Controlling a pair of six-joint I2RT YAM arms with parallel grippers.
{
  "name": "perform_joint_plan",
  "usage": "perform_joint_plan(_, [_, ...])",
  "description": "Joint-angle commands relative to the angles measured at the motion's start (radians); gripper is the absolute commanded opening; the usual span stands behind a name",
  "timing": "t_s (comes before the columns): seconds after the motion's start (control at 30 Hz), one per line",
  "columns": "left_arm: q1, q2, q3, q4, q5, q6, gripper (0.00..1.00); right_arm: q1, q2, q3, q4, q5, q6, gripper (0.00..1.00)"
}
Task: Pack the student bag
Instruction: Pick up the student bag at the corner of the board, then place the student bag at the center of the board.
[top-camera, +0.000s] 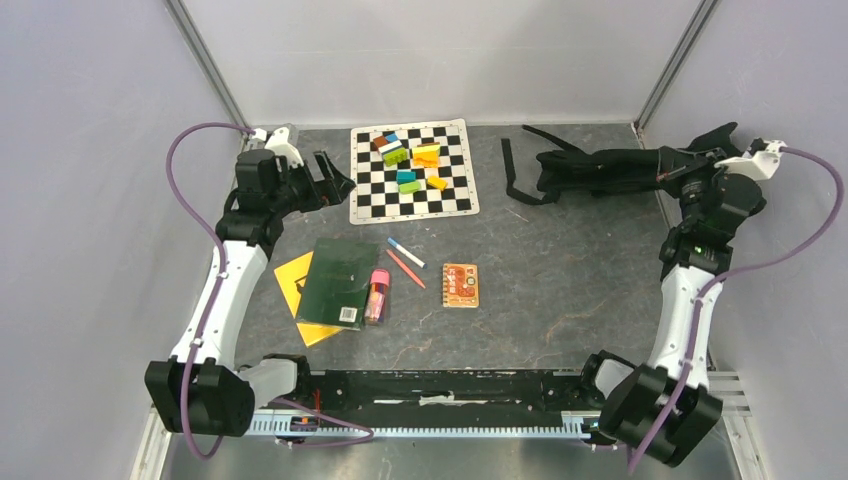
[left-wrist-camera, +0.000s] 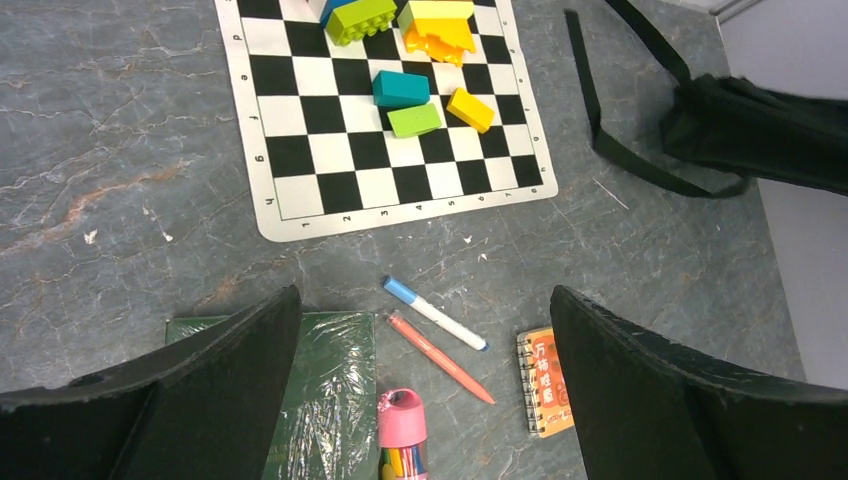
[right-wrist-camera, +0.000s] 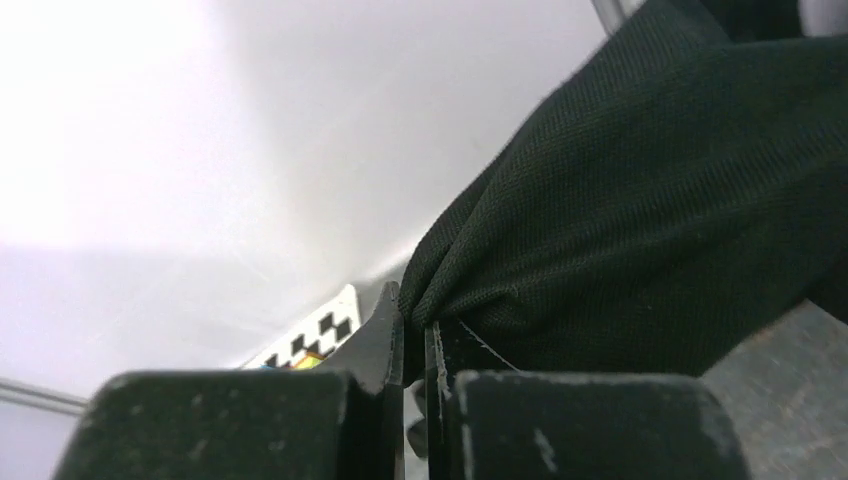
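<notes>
The black student bag (top-camera: 610, 168) is held up by my right gripper at the back right of the table, straps trailing left; it shows in the left wrist view (left-wrist-camera: 760, 125) and covers the upper right of the right wrist view (right-wrist-camera: 650, 200). My right gripper (top-camera: 672, 172) is shut on a fold of the bag's fabric (right-wrist-camera: 415, 320). My left gripper (top-camera: 335, 180) is open and empty, held above the table at the back left. On the table lie a green notebook (top-camera: 335, 282) over a yellow one (top-camera: 290, 283), a pink pen case (top-camera: 377, 295), a blue-white marker (top-camera: 405, 251), an orange pen (top-camera: 405, 268) and a small orange spiral notepad (top-camera: 461, 285).
A black-and-white checkered mat (top-camera: 455, 195) at the back centre carries several coloured toy blocks (top-camera: 410, 160). Grey walls close the back and both sides. The arm bases and a black rail (top-camera: 440, 390) run along the near edge.
</notes>
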Motion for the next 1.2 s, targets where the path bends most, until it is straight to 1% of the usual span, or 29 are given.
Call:
perform_joint_plan(0.0, [0.004,0.011,-0.005,0.043,0.030,-0.010,1.00,0.002,-0.120,0.115,0.106,-0.067,0.069,0.00])
perform_joint_plan(0.1, [0.003,0.020,-0.013,0.076,0.097,-0.027,1.00,0.011,-0.154,0.166,0.121,-0.148,0.102,0.00])
perform_joint_plan(0.17, [-0.001,0.021,-0.021,0.111,0.170,-0.044,1.00,0.026,-0.158,0.198,0.143,-0.212,0.132,0.00])
perform_joint_plan(0.23, [-0.020,0.012,-0.037,0.144,0.189,-0.054,1.00,0.046,-0.163,0.227,0.166,-0.266,0.154,0.00])
perform_joint_plan(0.33, [-0.056,-0.004,-0.055,0.149,0.214,-0.071,1.00,0.083,-0.180,0.254,0.197,-0.321,0.184,0.00])
perform_joint_plan(0.43, [-0.061,-0.056,-0.109,0.162,0.283,-0.164,1.00,0.113,-0.199,0.252,0.224,-0.357,0.212,0.00])
perform_joint_plan(0.6, [-0.063,-0.221,-0.250,0.254,0.346,-0.346,1.00,0.159,-0.217,0.244,0.277,-0.395,0.252,0.00])
perform_joint_plan(0.7, [-0.066,-0.302,-0.312,0.258,0.366,-0.443,1.00,0.219,-0.210,0.225,0.290,-0.414,0.231,0.00])
perform_joint_plan(0.77, [-0.065,-0.355,-0.347,0.257,0.370,-0.480,1.00,0.273,-0.198,0.202,0.242,-0.418,0.180,0.00])
perform_joint_plan(0.93, [-0.064,-0.461,-0.373,0.137,0.352,-0.460,1.00,0.434,-0.207,0.070,0.241,-0.390,0.111,0.00])
perform_joint_plan(1.0, [-0.065,-0.481,-0.365,0.058,0.362,-0.419,1.00,0.480,-0.208,0.056,0.230,-0.369,0.090,0.00])
perform_joint_plan(1.03, [-0.064,-0.490,-0.353,-0.002,0.362,-0.385,1.00,0.493,-0.207,0.056,0.232,-0.362,0.087,0.00])
perform_joint_plan(1.1, [-0.063,-0.509,-0.337,-0.118,0.344,-0.336,1.00,0.559,-0.200,0.060,0.239,-0.353,0.083,0.00])
perform_joint_plan(1.17, [-0.063,-0.534,-0.338,-0.161,0.344,-0.323,1.00,0.618,-0.190,0.060,0.249,-0.335,0.073,0.00])
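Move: Gripping the student bag's edge, the right hand has the orange notebook, the middle-table place it is heading for, some 41 cm to its left, 16 cm back and 32 cm below; the chessboard is about 53 cm left and 19 cm ahead, equally low. The bag's middle hangs about 5 cm left, 8 cm ahead and 16 cm below. From the left hand the bag's middle is some 60 cm right, 10 cm ahead and 10 cm lower. Swinging the held bag out of the far right corner towards the orange notebook, the shut right hand goes about 26 cm left and 8 cm back, first rising some 16 cm, then sinking about 7, while turning roughly 50 degrees counter-clockwise and tipping its fingers up. The open, empty left hand shifts right, then draws some 14 cm back from the chessboard, rolling its left side down about 25 degrees. ##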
